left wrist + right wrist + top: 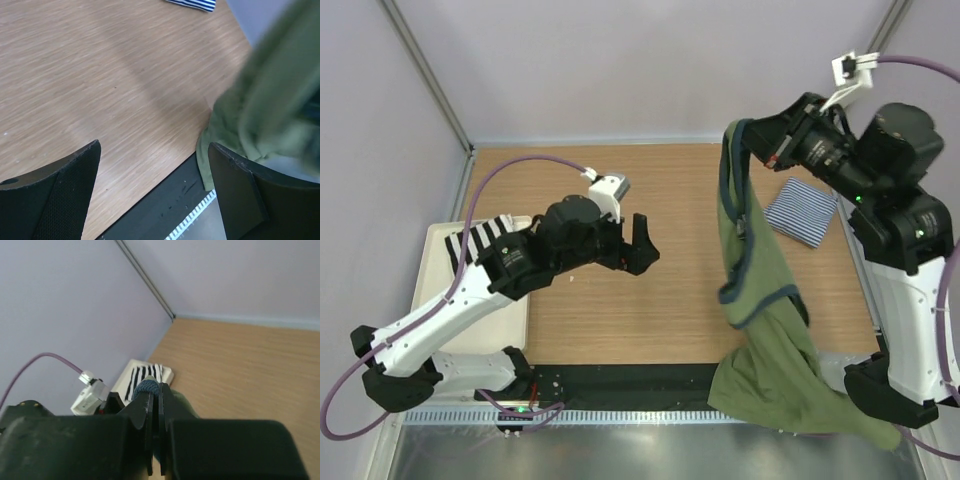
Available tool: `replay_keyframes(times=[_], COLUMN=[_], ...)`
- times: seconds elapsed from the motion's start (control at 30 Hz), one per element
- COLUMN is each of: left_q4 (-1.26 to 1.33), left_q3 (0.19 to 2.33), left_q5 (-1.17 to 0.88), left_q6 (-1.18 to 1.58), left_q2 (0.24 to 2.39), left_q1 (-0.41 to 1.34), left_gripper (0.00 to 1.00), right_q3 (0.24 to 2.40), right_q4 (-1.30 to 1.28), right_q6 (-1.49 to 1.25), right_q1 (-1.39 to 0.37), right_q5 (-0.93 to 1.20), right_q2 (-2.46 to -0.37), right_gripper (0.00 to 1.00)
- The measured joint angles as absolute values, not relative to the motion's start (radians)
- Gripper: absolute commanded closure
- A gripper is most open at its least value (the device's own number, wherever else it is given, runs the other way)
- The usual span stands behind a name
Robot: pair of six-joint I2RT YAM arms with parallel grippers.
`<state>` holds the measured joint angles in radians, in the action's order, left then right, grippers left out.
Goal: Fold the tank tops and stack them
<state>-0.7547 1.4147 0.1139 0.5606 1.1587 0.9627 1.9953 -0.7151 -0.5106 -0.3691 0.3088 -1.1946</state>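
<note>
The olive green tank top (765,370) with navy trim hangs from my right gripper (748,138) at the back right, and its lower part drapes over the table's front edge. In the right wrist view the right gripper (156,390) is shut on the navy trim (150,386). A folded navy-and-white striped tank top (801,210) lies flat on the table just right of the hanging top. My left gripper (632,250) hovers over the middle of the table, open and holding nothing. In the left wrist view the left gripper (155,147) frames bare wood, with the green top (265,100) to its right.
A white tray (480,320) sits at the left edge with a black-and-white striped cloth (475,243) on it. A black strip (620,378) runs along the wooden table's (620,310) front edge. Lilac walls close in the back and sides.
</note>
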Motion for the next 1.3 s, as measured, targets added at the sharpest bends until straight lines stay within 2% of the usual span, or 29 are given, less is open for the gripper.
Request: replay_keyframes(times=[0.1, 0.2, 0.33, 0.5, 0.8, 1.03, 1.13, 1.3], left_q4=[-0.647, -0.574, -0.506, -0.433, -0.374, -0.295, -0.284, -0.250], left_q3=[1.329, 1.277, 1.271, 1.265, 1.260, 1.141, 1.110, 1.111], left_q5=[0.111, 0.115, 0.132, 0.138, 0.106, 0.058, 0.039, 0.021], left_q6=[0.556, 0.546, 0.535, 0.519, 0.501, 0.542, 0.556, 0.579], left_q2=[1.143, 1.141, 1.166, 1.215, 1.336, 1.283, 1.253, 1.263], left_q1=[1.003, 1.038, 1.088, 1.100, 1.104, 1.137, 1.147, 1.151], left_gripper=[0.11, 0.16, 0.19, 0.14, 0.16, 0.17, 0.23, 0.52], right_q3=[1.913, 1.877, 1.873, 1.852, 1.834, 1.832, 1.820, 1.801], right_q4=[-0.755, -0.776, -0.772, -0.760, -0.756, -0.756, -0.753, -0.749], right_q6=[-0.510, -0.510, -0.510, -0.510, -0.509, -0.502, -0.502, -0.502], right_q1=[-0.369, -0.369, -0.369, -0.369, -0.369, -0.369, -0.369, -0.369], right_q5=[0.308, 0.308, 0.309, 0.310, 0.309, 0.296, 0.293, 0.290], right_q2=[-1.203, -1.202, -1.201, -1.190, -1.187, -1.187, -1.187, -1.187], right_gripper=[0.99, 0.99, 0.99, 0.99, 0.99, 0.99, 0.99, 0.99])
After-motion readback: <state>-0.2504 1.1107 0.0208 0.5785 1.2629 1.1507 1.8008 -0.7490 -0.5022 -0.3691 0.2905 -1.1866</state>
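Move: The green tank top hangs from the right gripper. Its trimmed lower fold is about 18 cm to the left hand's right, 6 cm back and 7 cm lower; from the right hand it hangs some 30 cm below, 10 cm back and 2 cm right. The folded striped tank top lies on the table, about 18 cm ahead of the left hand, 37 cm right and 30 cm below. Left reaches 10 cm right and down to the fold, starting to close; right, still pinching, sinks 8 cm. ##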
